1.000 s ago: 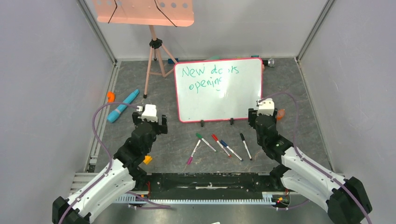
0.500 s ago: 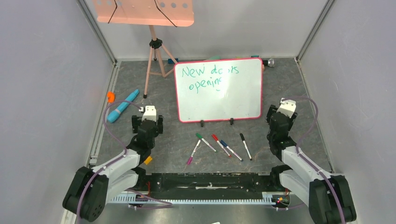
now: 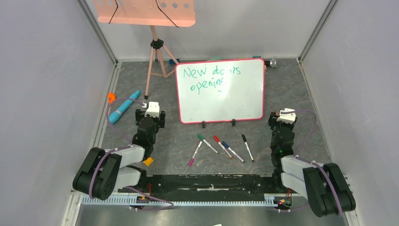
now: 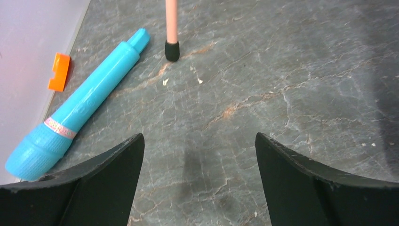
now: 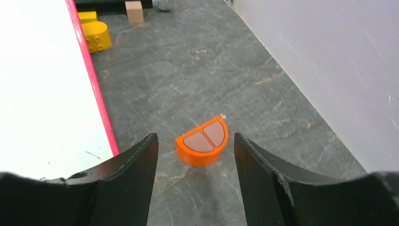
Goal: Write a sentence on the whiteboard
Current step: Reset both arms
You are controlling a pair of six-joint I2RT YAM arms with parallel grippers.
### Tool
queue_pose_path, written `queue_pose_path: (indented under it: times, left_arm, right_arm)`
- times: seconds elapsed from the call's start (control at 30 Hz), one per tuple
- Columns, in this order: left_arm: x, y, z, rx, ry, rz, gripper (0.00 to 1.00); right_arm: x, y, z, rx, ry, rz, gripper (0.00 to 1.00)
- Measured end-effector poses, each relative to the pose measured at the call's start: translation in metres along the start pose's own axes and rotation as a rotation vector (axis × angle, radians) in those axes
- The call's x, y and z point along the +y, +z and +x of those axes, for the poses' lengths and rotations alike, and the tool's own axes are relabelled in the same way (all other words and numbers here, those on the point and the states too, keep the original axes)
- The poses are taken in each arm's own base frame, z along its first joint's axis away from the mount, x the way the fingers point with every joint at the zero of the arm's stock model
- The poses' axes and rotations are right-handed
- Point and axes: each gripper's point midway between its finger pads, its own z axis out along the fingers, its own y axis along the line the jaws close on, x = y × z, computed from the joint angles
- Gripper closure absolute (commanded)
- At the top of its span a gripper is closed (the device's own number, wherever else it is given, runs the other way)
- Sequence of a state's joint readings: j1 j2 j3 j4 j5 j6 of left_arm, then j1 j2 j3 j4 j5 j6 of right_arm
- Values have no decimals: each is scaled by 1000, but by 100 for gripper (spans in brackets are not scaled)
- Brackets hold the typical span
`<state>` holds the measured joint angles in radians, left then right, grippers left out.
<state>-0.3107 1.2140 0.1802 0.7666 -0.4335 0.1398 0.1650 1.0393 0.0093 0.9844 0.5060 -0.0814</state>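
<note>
The whiteboard (image 3: 235,101) stands on two black feet at mid-table, its pink-red edge also showing in the right wrist view (image 5: 42,84). The sentence (image 3: 211,77) is green handwriting in two lines at its upper left. My left gripper (image 3: 150,115) sits low, left of the board, open over bare stone (image 4: 198,141). To the right of the board is my right gripper (image 3: 283,120), open and holding nothing (image 5: 195,137), with an orange half-round piece (image 5: 202,147) lying just beyond its fingertips.
Several markers (image 3: 222,145) lie in front of the board. A fat teal marker (image 3: 123,107) (image 4: 80,106) and an orange clip (image 4: 59,71) lie at the left wall. A tripod (image 3: 155,61) holding a pink tray (image 3: 143,12) stands behind. Yellow blocks (image 5: 96,36) sit behind the board.
The left gripper has come down lower over the table. The right gripper has shifted right, away from the board's corner, and its jaws have narrowed a little. The board and markers stay put.
</note>
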Motion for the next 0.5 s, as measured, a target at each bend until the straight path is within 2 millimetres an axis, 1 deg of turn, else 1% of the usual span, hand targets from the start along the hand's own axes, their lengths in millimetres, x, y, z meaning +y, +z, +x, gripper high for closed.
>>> queue_pose_path:
  times: [0.07, 0.1, 0.27, 0.33, 0.37, 0.4, 0.5]
  left_arm:
    - [-3, 3, -6, -30, 11, 14, 11]
    - [-3, 5, -7, -39, 14, 14, 12]
    - [-3, 8, -10, -49, 18, 21, 11]
    - [-2, 9, -12, -57, 13, 18, 9]
    - [-1, 9, -14, -67, 8, 16, 8]
    - [0, 8, -16, -76, 4, 14, 7]
    - [4, 7, -19, -96, -7, -5, 7]
  right_arm:
    - [2, 4, -3, -21, -10, -10, 38]
    - [2, 6, -1, -20, -19, -16, 38]
    - [7, 15, 13, -5, -49, -45, 37]
    - [12, 15, 20, 9, -67, -75, 34]
    - [14, 15, 19, 6, -69, -87, 19]
    - [16, 16, 15, -13, -67, -100, 3]
    - [18, 16, 10, -32, -66, -113, 2]
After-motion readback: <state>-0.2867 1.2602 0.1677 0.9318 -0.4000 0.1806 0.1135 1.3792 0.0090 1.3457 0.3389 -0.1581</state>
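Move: The whiteboard's middle lies about 28 cm to the right hand's left, 13 cm farther out and 8 cm lower. The orange block sits nearly under that hand, some 3 cm ahead, 1 cm right and 9 cm down; the black marker is 15 cm back and 15 cm left. From the left hand the whiteboard is about 33 cm right and 10 cm ahead; the tripod foot is 6 cm ahead, 2 cm left; the blue torch 12 cm left, 2 cm ahead. Forward and down, each by about 2 cm, the empty right hand eases over the orange block, lifts a touch and drifts 1 cm left, turning some 5–10 degrees counter-clockwise. Its part-open fingers spread nearly full wide at the end. The left hand, also empty and open, rises under 2 cm and edges 1 cm forward, its fingertips tilting up about 5 degrees; neither touches anything. ##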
